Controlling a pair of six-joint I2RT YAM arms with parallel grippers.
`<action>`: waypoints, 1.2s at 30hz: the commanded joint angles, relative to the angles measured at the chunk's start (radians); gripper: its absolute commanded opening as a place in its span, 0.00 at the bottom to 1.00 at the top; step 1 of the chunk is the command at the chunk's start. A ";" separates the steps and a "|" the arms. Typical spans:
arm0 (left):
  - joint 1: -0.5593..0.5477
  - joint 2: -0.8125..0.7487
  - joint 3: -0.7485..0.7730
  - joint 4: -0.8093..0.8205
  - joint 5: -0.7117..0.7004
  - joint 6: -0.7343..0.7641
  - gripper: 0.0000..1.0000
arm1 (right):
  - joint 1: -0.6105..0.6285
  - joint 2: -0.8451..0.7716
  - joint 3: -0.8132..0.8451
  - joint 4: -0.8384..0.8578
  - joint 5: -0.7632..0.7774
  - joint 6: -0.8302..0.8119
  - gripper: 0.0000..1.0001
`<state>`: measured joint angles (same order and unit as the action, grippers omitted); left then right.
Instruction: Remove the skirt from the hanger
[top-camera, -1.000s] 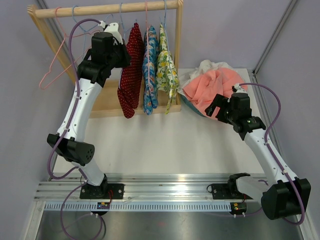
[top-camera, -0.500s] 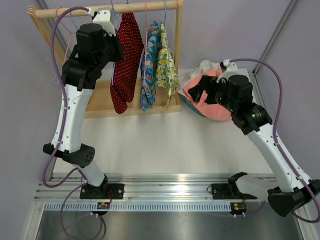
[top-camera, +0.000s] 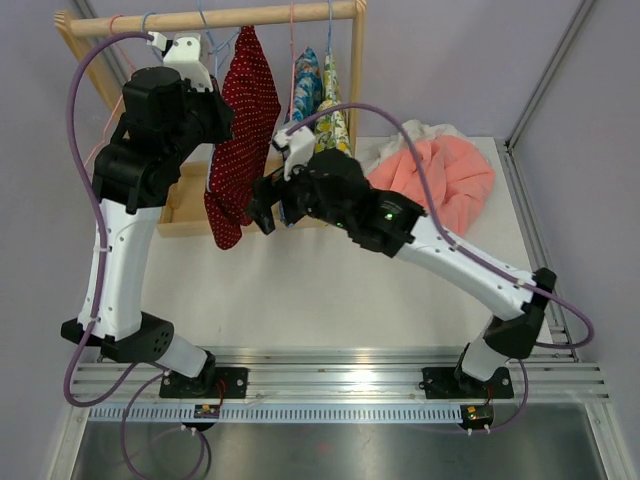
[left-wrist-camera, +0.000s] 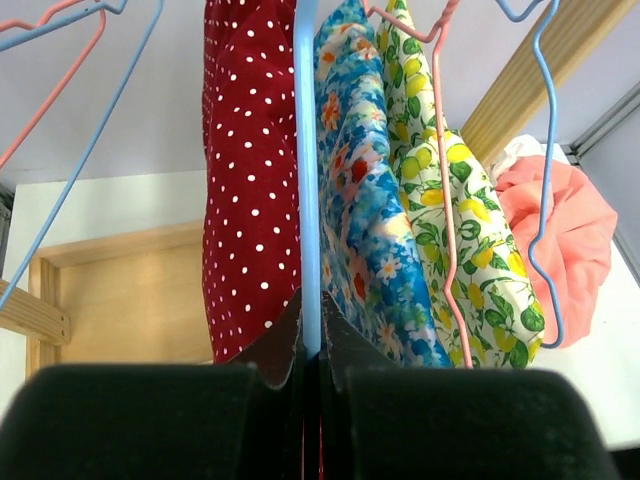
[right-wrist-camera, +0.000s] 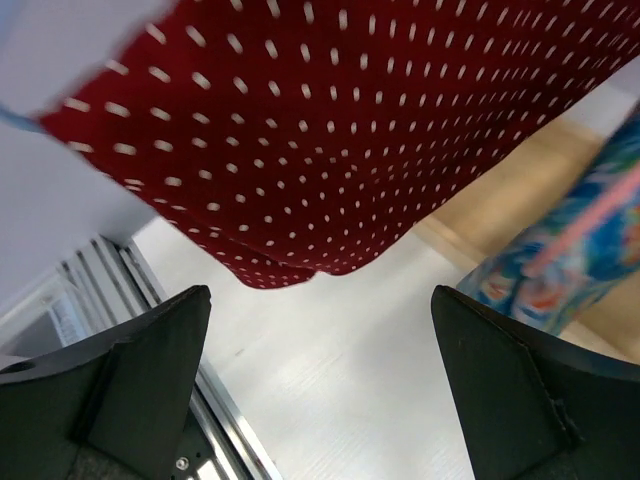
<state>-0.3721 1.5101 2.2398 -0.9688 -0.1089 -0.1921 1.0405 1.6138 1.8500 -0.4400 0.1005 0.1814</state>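
A red skirt with white dots (top-camera: 240, 130) hangs from a light blue hanger (left-wrist-camera: 307, 150) in front of the left part of the wooden rack (top-camera: 210, 18). My left gripper (left-wrist-camera: 311, 345) is shut on the hanger's blue wire, with the skirt (left-wrist-camera: 250, 170) just beside it. In the top view the left gripper (top-camera: 200, 55) sits high beside the skirt's top. My right gripper (top-camera: 263, 208) is open at the skirt's lower right edge. In the right wrist view the hem (right-wrist-camera: 330, 120) hangs just above the wide-open gripper (right-wrist-camera: 320, 300), touching neither finger.
A blue floral garment (top-camera: 305, 90) and a lemon-print garment (top-camera: 333, 110) hang on the rack to the right of the skirt. A pink and white cloth pile (top-camera: 440, 180) lies at the back right. Empty wire hangers (left-wrist-camera: 540, 200) dangle nearby. The rack's wooden base (top-camera: 185, 205) lies below.
The left arm has carried the hanger and skirt up and to the left. The right arm has swung from the pink pile across to just under the skirt's hem.
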 joint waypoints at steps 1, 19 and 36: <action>-0.005 -0.082 -0.023 0.114 0.020 -0.001 0.00 | 0.030 0.072 0.080 -0.002 0.070 -0.028 0.99; -0.005 -0.203 -0.240 0.216 0.077 -0.058 0.00 | 0.038 0.248 0.218 0.061 0.030 0.010 0.70; -0.005 -0.163 -0.109 0.193 0.085 -0.040 0.00 | 0.047 0.155 -0.227 0.264 -0.073 0.150 0.00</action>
<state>-0.3733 1.3495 2.0071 -0.8822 -0.0242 -0.2646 1.0813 1.8286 1.7603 -0.2161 0.0444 0.2802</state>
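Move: The lower part of the dotted red skirt hangs about 6 cm left of the open right hand, 1 cm ahead and some 4 cm below. The blue floral skirt's middle is roughly 14 cm ahead and 8 cm right of that hand, the lemon skirt's 15 cm ahead and 14 cm right. From the left hand, shut on the blue hanger, the red skirt's lower part is about 11 cm back, 1 cm left and 14 cm below. Right hand reaches some 10 cm down, 8 left, pinching the skirt; left draws the hanger back 3 cm. ##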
